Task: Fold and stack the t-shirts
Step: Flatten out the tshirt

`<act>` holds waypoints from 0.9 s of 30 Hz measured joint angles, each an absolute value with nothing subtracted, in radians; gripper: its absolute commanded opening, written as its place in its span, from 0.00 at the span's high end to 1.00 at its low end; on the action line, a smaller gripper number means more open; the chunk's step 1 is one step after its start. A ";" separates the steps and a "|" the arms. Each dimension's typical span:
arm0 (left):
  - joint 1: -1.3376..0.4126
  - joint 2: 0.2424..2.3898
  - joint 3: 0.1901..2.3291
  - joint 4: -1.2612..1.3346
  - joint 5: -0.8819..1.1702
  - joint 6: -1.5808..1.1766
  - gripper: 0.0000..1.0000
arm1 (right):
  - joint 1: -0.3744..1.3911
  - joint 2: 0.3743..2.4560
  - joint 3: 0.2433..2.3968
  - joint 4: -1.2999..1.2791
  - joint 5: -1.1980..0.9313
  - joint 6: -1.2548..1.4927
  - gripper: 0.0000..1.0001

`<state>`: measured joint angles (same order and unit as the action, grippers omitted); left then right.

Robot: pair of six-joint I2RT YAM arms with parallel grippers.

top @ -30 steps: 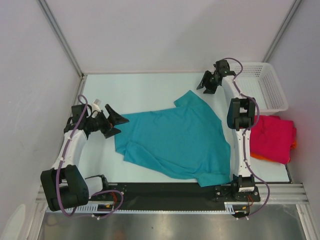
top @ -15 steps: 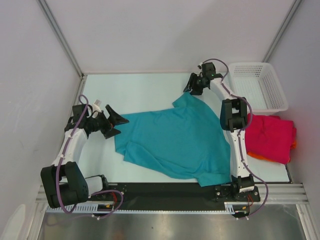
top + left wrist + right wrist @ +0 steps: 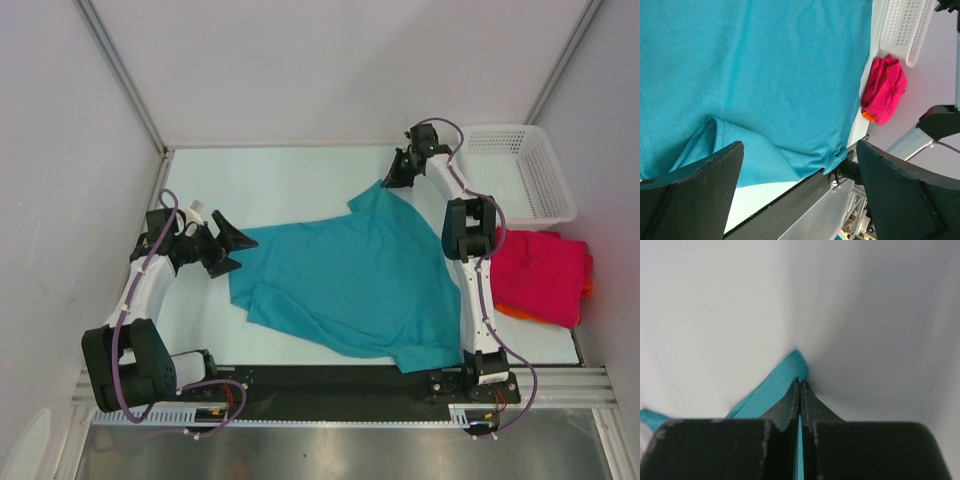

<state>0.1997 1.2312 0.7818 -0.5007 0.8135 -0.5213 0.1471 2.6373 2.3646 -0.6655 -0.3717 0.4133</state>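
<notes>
A teal t-shirt [image 3: 350,275] lies spread and rumpled across the middle of the table. My right gripper [image 3: 395,179] is at its far corner, shut on a pinch of teal cloth [image 3: 771,390] that shows between the closed fingers [image 3: 790,405]. My left gripper [image 3: 238,252] stands open just off the shirt's left edge, holding nothing, with the teal shirt [image 3: 765,75] spread ahead of it. A crimson-pink t-shirt [image 3: 545,275] lies bunched at the right, over an orange one [image 3: 588,290] that shows only as an edge.
A white mesh basket [image 3: 520,170] stands at the back right, behind the pink shirt. The right arm reaches along the teal shirt's right side. A black rail [image 3: 330,385] runs along the table's near edge, and the shirt's hem hangs onto it.
My right gripper came from near the basket to the teal shirt's far corner and closed on the cloth there. The left arm has stayed where it was.
</notes>
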 measured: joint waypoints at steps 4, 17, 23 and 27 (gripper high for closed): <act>0.200 1.231 0.781 -0.500 0.813 -0.521 0.01 | 0.118 2.682 2.476 -0.709 -0.280 0.404 1.00; 0.200 1.209 0.753 -0.517 0.803 -0.512 0.01 | -0.029 2.704 2.587 -0.677 -0.171 0.439 0.57; 0.200 1.209 0.753 -0.519 0.802 -0.505 0.01 | -0.030 2.682 2.555 -0.638 -0.242 0.431 0.36; 0.199 1.210 0.739 -0.509 0.796 -0.496 0.01 | -0.017 2.607 2.477 -0.645 -0.252 0.431 0.34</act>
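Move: The right fingers already pinch the t-shirt's far sleeve corner low over the table. The bare table spot it goes to is some 14 cm right and 6 cm ahead, short of the white basket, whose middle is about 38 cm right, level fore and aft, and about 4 cm up. The red shirts lie some 42 cm right and 28 cm back, at the hand's height. From the left hand, the sleeve corner is about 31 cm ahead, 40 cm right and 12 cm below. Drag the pinched sleeve corner with the right gripper about 14 cm to the right and some 6 cm forward, towards the white basket, rising slightly and turning the wrist clockwise. Then open the fingers to let go of the cloth, lifting another couple of centimetres while easing back to the left. Keep the left gripper open and nearly still. ##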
